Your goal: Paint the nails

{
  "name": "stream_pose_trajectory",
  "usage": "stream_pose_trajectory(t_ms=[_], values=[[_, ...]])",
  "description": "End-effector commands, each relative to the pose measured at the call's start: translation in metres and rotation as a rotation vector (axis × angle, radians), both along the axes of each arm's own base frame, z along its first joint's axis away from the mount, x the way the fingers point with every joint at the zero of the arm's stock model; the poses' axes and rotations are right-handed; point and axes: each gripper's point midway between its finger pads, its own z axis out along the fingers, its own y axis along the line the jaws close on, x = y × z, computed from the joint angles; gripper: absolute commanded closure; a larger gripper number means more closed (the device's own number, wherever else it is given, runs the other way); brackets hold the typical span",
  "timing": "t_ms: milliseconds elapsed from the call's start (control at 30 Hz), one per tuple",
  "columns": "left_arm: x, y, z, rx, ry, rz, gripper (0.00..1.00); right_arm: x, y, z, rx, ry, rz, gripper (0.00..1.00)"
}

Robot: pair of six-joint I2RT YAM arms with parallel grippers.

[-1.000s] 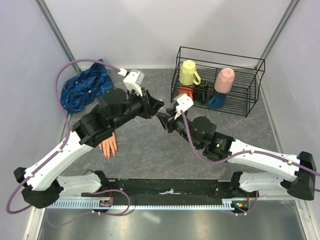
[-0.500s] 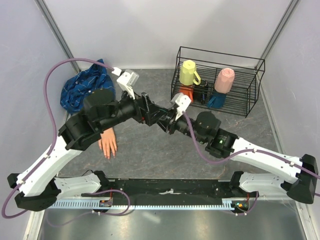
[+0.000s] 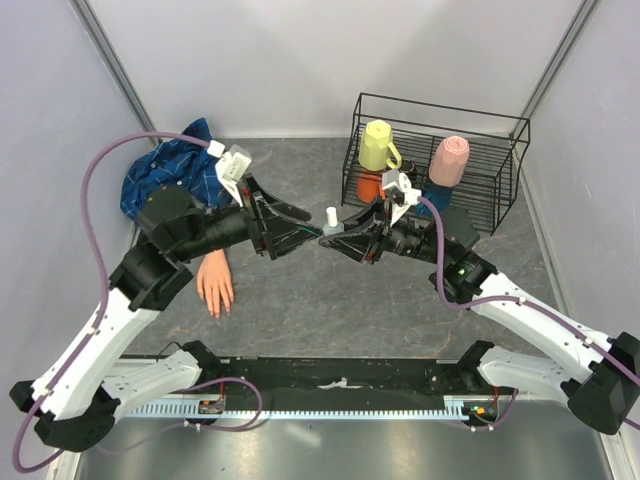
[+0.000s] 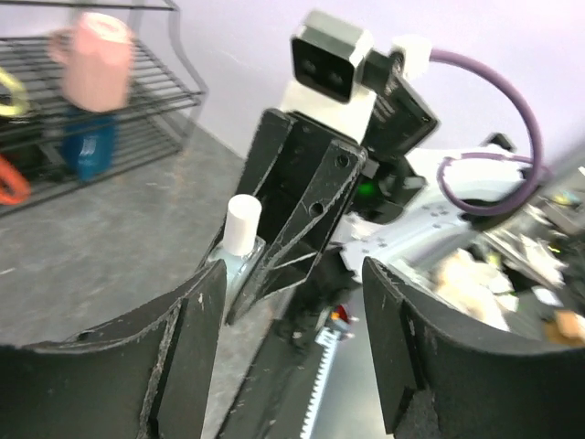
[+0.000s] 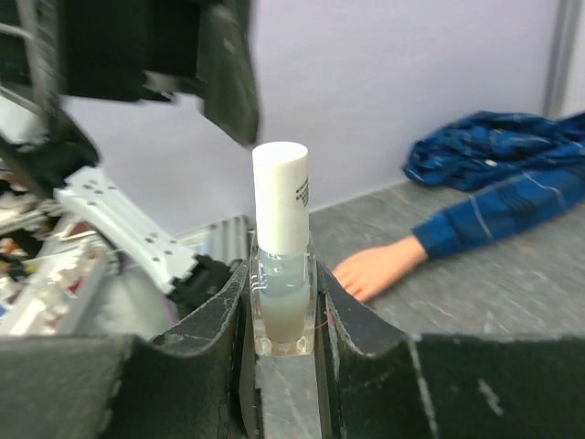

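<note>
The pale peach mannequin hand (image 3: 215,285) lies flat on the table, sticking out of a blue plaid sleeve (image 3: 165,175). Its nails are too small to make out. It also shows in the right wrist view (image 5: 379,265). My right gripper (image 3: 336,238) is shut on a small clear bottle with a white cap (image 3: 330,220), holding it upright above the table's middle (image 5: 281,265). My left gripper (image 3: 305,232) is open and empty, its tips just left of the bottle. In the left wrist view the bottle (image 4: 239,242) stands beyond the spread left gripper (image 4: 292,366).
A black wire rack (image 3: 500,190) at the back right holds a yellow mug (image 3: 378,145), a pink cup (image 3: 448,160) and smaller items. Grey walls close in on both sides. The sleeve's bunched cloth lies in the back left corner.
The two grippers were meeting at the table's middle. They have drawn apart: the left arm pulled back left, and the right wrist swung toward the rack with the bottle now in plain view.
</note>
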Motion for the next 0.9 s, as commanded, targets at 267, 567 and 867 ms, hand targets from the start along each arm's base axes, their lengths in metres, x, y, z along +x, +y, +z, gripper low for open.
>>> stream_pose_trajectory(t_ms=[267, 567, 867], values=[[-0.01, -0.027, 0.006, -0.106, 0.024, -0.223, 0.36, -0.031, -0.006, 0.029, 0.126, -0.024, 0.226, 1.0], [-0.004, -0.033, 0.012, -0.108, 0.005, -0.23, 0.48, -0.031, -0.004, 0.03, 0.123, -0.017, 0.238, 1.0], [0.005, -0.032, 0.012, -0.081, -0.008, -0.181, 0.79, -0.01, 0.0, 0.023, 0.072, -0.001, 0.14, 1.0]])
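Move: Just off the left fingertips, the white cap of the nail polish bottle lies about 3 cm ahead, 4 cm right and 3 cm below. The bottle body, in the right gripper, is some 4 cm under the cap. The rubber hand lies about 24 cm left, level fore-and-aft, 26 cm lower; the red mug 21 cm ahead, 14 cm right, 20 cm lower. From the right hand, the left gripper is 3 cm back, 3 cm left and 7 cm up. Sliding about 4 cm right and slightly down, the left hand swings some 10 degrees clockwise and brings its open fingers around the white cap, closing them to roughly half their earlier gap. The right hand, still gripping the bottle, carries it about 2.5 cm back and 1.5 cm up to meet them, turning some 10 degrees counter-clockwise. ##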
